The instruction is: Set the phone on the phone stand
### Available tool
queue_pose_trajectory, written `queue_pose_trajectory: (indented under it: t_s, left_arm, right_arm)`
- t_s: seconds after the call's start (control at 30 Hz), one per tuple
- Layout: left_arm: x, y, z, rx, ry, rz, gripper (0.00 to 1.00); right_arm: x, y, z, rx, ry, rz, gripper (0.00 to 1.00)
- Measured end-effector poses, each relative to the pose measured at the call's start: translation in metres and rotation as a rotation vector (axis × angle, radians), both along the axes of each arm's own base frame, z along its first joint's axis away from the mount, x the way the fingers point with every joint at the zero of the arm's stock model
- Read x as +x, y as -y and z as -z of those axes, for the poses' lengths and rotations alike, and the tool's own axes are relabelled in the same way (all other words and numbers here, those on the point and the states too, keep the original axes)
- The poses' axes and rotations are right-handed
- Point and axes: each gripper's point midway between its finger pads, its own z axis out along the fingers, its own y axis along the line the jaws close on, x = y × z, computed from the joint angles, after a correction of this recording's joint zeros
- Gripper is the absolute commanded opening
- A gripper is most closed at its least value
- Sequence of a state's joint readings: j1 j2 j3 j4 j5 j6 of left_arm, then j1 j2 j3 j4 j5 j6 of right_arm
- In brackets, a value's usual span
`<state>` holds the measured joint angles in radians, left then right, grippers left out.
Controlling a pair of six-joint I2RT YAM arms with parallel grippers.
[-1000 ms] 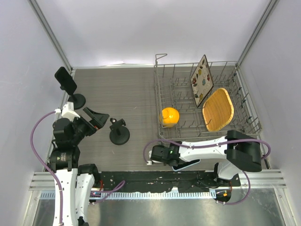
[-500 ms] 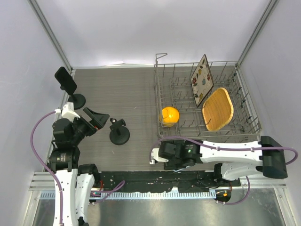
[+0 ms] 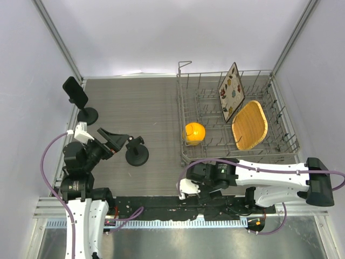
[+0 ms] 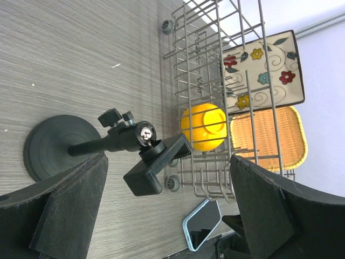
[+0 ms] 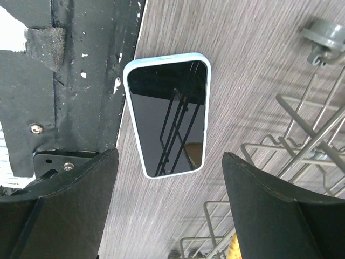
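Note:
The phone [image 5: 167, 132], dark screen up in a pale blue case, lies flat at the table's near edge; the left wrist view shows the phone [image 4: 203, 224] too. My right gripper [image 5: 168, 157] hovers just above it, open, fingers on either side without touching. In the top view the right gripper [image 3: 188, 186] covers the phone. The black phone stand [image 3: 136, 154] has a round base and an empty clamp [image 4: 156, 162]. My left gripper [image 3: 110, 141] is open just left of the stand, holding nothing.
A wire dish rack [image 3: 186, 108] at the right holds a yellow bowl [image 3: 195, 133], a flowered plate [image 3: 232, 93] and a woven tray [image 3: 250, 125]. A second stand [image 3: 86, 114] at the back left carries a dark device. The black mounting rail [image 5: 81, 81] borders the phone.
My right gripper went from shut to open and drew back toward the near edge as its arm stretched out to the right. The left gripper shifted slightly toward the stand.

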<state>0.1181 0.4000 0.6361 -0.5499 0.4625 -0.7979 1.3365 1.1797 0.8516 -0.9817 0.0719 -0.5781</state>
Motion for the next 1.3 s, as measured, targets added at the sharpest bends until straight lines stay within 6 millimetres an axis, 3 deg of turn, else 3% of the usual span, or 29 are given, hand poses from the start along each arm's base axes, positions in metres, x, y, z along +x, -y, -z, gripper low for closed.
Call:
queue_pose_trajectory:
  t_s: [0.27,0.6,0.83,1.3]
  left_arm:
    - [-0.008,0.006,-0.007,-0.019,0.047,0.025,1.00]
    - [-0.010,0.009,-0.010,-0.029,0.056,0.037,1.00]
    - [-0.011,0.011,-0.011,-0.029,0.060,0.046,1.00]
    - [-0.012,0.013,-0.012,-0.036,0.065,0.062,1.00]
  right_arm:
    - [-0.004,-0.008,0.021,-0.077,-0.071,-0.069,0.83]
    - [0.006,-0.016,0.038,-0.086,-0.139,-0.060,0.84]
    - [0.014,-0.024,0.042,-0.082,-0.174,-0.027,0.84]
    - [0.010,-0.028,0.046,-0.069,-0.202,-0.039,0.85]
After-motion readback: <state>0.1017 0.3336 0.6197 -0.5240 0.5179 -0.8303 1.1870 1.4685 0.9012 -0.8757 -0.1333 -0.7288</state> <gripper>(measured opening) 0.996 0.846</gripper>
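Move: The phone lies flat about 7 cm below the right hand, some 2 cm to its left and 1 cm ahead. From that hand the empty phone stand is roughly 34 cm left and 10 cm ahead, and the yellow cup in the rack about 20 cm ahead and 9 cm left. From the left hand, the phone lies some 33 cm right, 9 cm back and 22 cm below. Right hand sinks about 5 cm towards the phone, shifting 3 cm left, fingertips tilting back some 10 degrees, fingers open. ##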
